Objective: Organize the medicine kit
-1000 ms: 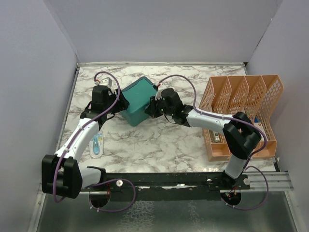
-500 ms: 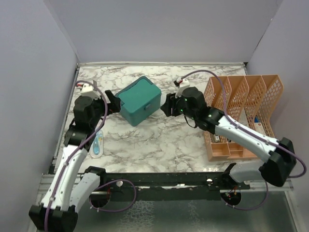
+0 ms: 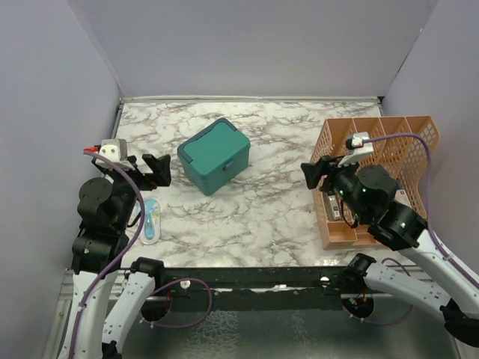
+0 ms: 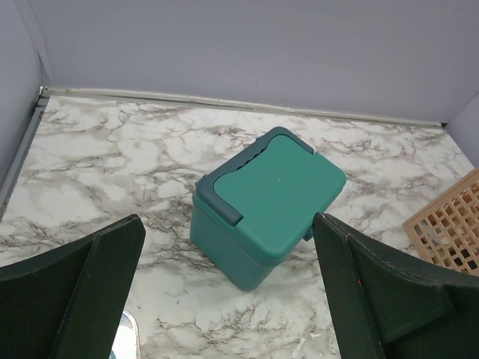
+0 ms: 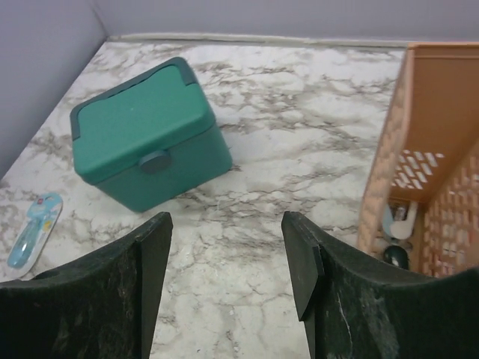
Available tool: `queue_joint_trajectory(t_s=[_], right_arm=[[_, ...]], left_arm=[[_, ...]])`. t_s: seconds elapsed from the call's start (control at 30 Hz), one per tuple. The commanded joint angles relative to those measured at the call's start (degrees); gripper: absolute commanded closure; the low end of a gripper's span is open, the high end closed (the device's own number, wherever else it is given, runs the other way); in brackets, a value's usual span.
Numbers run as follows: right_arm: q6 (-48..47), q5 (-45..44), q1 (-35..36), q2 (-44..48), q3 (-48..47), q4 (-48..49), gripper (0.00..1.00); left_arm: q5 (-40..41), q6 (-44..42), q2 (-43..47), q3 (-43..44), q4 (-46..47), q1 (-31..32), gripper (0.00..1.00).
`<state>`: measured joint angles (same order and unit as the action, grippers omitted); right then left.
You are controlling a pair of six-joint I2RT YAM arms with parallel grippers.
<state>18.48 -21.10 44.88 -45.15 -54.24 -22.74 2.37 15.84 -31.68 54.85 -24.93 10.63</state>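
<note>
The medicine kit (image 3: 213, 155) is a teal box with its lid shut, standing askew on the marble table at centre back. It also shows in the left wrist view (image 4: 273, 198) and the right wrist view (image 5: 146, 142). My left gripper (image 3: 156, 170) is open and empty, raised to the left of the kit and apart from it; its jaws (image 4: 227, 219) frame the box from a distance. My right gripper (image 3: 310, 176) is open and empty, raised to the right of the kit near the rack, with bare table between its fingers (image 5: 224, 217).
An orange mesh file rack (image 3: 374, 179) stands at the right edge, with small items in its front tray (image 5: 397, 224). A blue blister-packed item (image 3: 152, 221) lies on the table at the left, below the left gripper. Grey walls close in three sides.
Both arms have pulled back from the kit, the left one to the left and nearer, the right one toward the rack. The kit stays shut in the same place.
</note>
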Motion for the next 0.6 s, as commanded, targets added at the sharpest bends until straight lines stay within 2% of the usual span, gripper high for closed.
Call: queue_joint_trajectory(t_s=[0.0,0.3,0.57], right_arm=[[1.1,-11.4,-0.1,5.5,-1.2,-10.6,0.38],[0.7,-13.4,-0.1,19.5,-5.3,-18.8,0.36],[1.4,-12.8,-0.1,24.9,-4.3,-20.6,0.36]], left_arm=[[-1.5,-2.1,3.4,2.5,-3.7,0.3,0.01],[-0.6,-1.0,7.0,5.4,-7.1,0.3,0.01],[-0.7,-0.3,7.8,4.9,-8.1,0.3,0.01]])
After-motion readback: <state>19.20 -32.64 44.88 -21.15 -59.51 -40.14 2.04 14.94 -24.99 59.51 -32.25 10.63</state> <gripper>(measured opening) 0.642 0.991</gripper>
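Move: The closed green box stands about 11 cm ahead of the left hand and 11 cm to its right, some 24 cm lower. From the right hand the box is about 10 cm ahead, 24 cm to the left and 20 cm down. The orange crate's middle lies roughly 21 cm to the right hand's right, 3 cm ahead and 22 cm below. The blue spoon set lies some 9 cm left of the left hand and 7 cm back, on the table. Both empty, open hands retreat from the box: right swings 12 cm right, back and up; left backs 5 cm, rising. ##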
